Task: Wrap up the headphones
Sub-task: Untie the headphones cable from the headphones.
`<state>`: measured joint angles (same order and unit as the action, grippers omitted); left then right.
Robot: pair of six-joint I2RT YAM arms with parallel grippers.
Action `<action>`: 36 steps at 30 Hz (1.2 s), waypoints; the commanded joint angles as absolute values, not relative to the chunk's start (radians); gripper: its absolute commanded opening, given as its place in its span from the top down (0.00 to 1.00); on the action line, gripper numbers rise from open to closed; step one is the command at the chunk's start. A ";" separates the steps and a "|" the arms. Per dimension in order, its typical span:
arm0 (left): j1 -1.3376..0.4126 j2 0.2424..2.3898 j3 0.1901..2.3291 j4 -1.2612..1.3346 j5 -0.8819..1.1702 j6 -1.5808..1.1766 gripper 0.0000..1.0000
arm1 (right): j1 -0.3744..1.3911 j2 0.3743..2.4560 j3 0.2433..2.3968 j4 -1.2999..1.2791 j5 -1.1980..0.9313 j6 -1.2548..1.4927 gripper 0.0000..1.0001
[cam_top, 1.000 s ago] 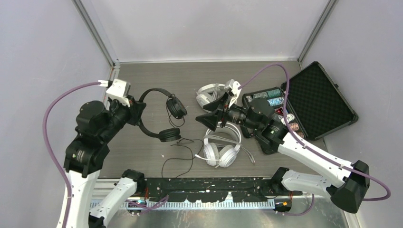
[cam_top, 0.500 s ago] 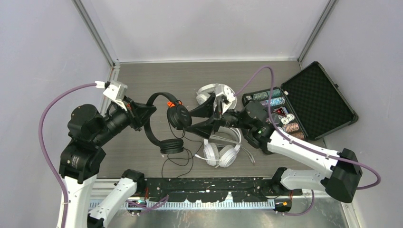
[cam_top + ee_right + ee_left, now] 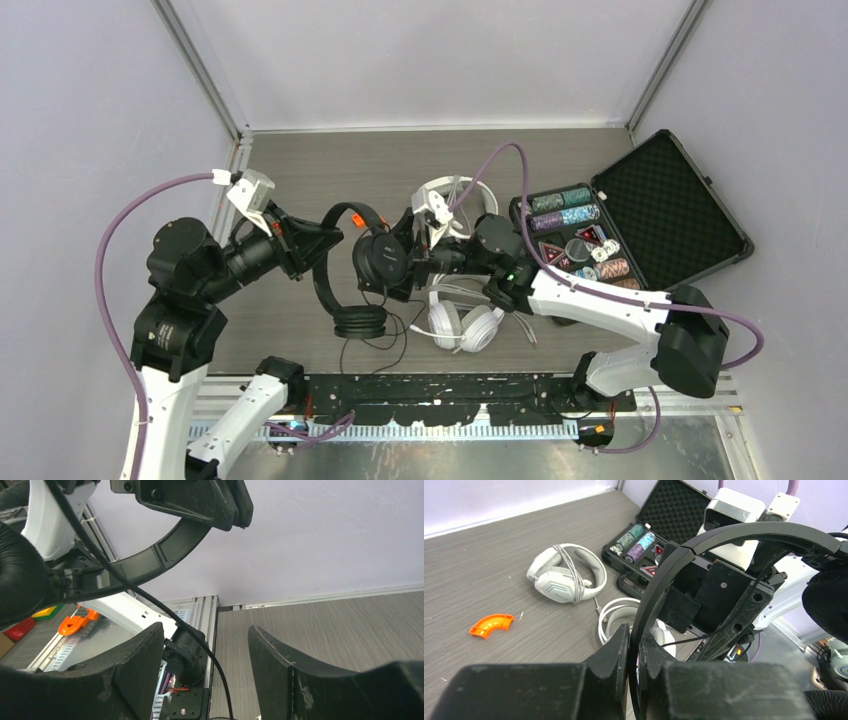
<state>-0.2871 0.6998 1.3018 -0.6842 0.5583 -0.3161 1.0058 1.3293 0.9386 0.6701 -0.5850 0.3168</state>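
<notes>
The black headphones [image 3: 360, 322] hang above the table, and my left gripper [image 3: 312, 240] is shut on their headband [image 3: 659, 580]. One ear cup [image 3: 378, 258] sits high, the other hangs lower. The thin black cord [image 3: 375, 345] trails down to the table. My right gripper [image 3: 403, 268] is open right beside the upper ear cup. In the right wrist view the black cord [image 3: 200, 637] runs between its spread fingers [image 3: 135, 665] without touching them. Two white headphones lie on the table: one [image 3: 465, 315] near the front, another [image 3: 445, 192] partly hidden behind the right arm.
An open black foam-lined case [image 3: 680, 210] with chips [image 3: 565, 205] stands at the right. A small orange curved piece [image 3: 490, 625] lies on the table. Grey walls enclose the table on three sides.
My left gripper has carried the black headphones to the right. My right gripper has moved left from the white headphones to the black ear cup, and the cord now runs between its fingers.
</notes>
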 commanded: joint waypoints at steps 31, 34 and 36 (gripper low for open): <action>-0.288 0.708 1.272 -1.039 0.124 -0.023 1.00 | 0.901 1.157 1.003 0.569 -0.019 0.179 0.99; -0.288 0.709 1.256 -1.036 -0.004 -0.027 1.00 | 0.899 1.154 1.002 0.565 -0.037 0.181 0.99; -0.288 0.712 1.250 -1.033 -0.070 -0.035 1.00 | 0.897 1.152 1.002 0.559 -0.050 0.181 0.99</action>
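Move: The black headphones' cable passes between the right hand's open fingers, about 1 cm to the left of the hand point. The cup the cable comes from is roughly 4 cm back, 3 cm right and 6 cm above the right hand; the other cup is some 9 cm back, straight behind. On the table, 32 cm down, white headphones lie 1 cm ahead and 17 cm right. From the left hand, holding the headband, the cable is about 3 cm back, 3 cm right and 7 cm below. Leftward by about a centimetre goes the right hand first, shutting its fingers on the cable, then it swings forward some 11 cm and right about 9 cm, rising 5 cm and turning clockwise roughly 40 degrees, drawing the pinched cable away from the cups. The left hand keeps hold of the headband, easing back slightly, then sinks about 10 cm and goes left 8 cm, rolling its left side up. ##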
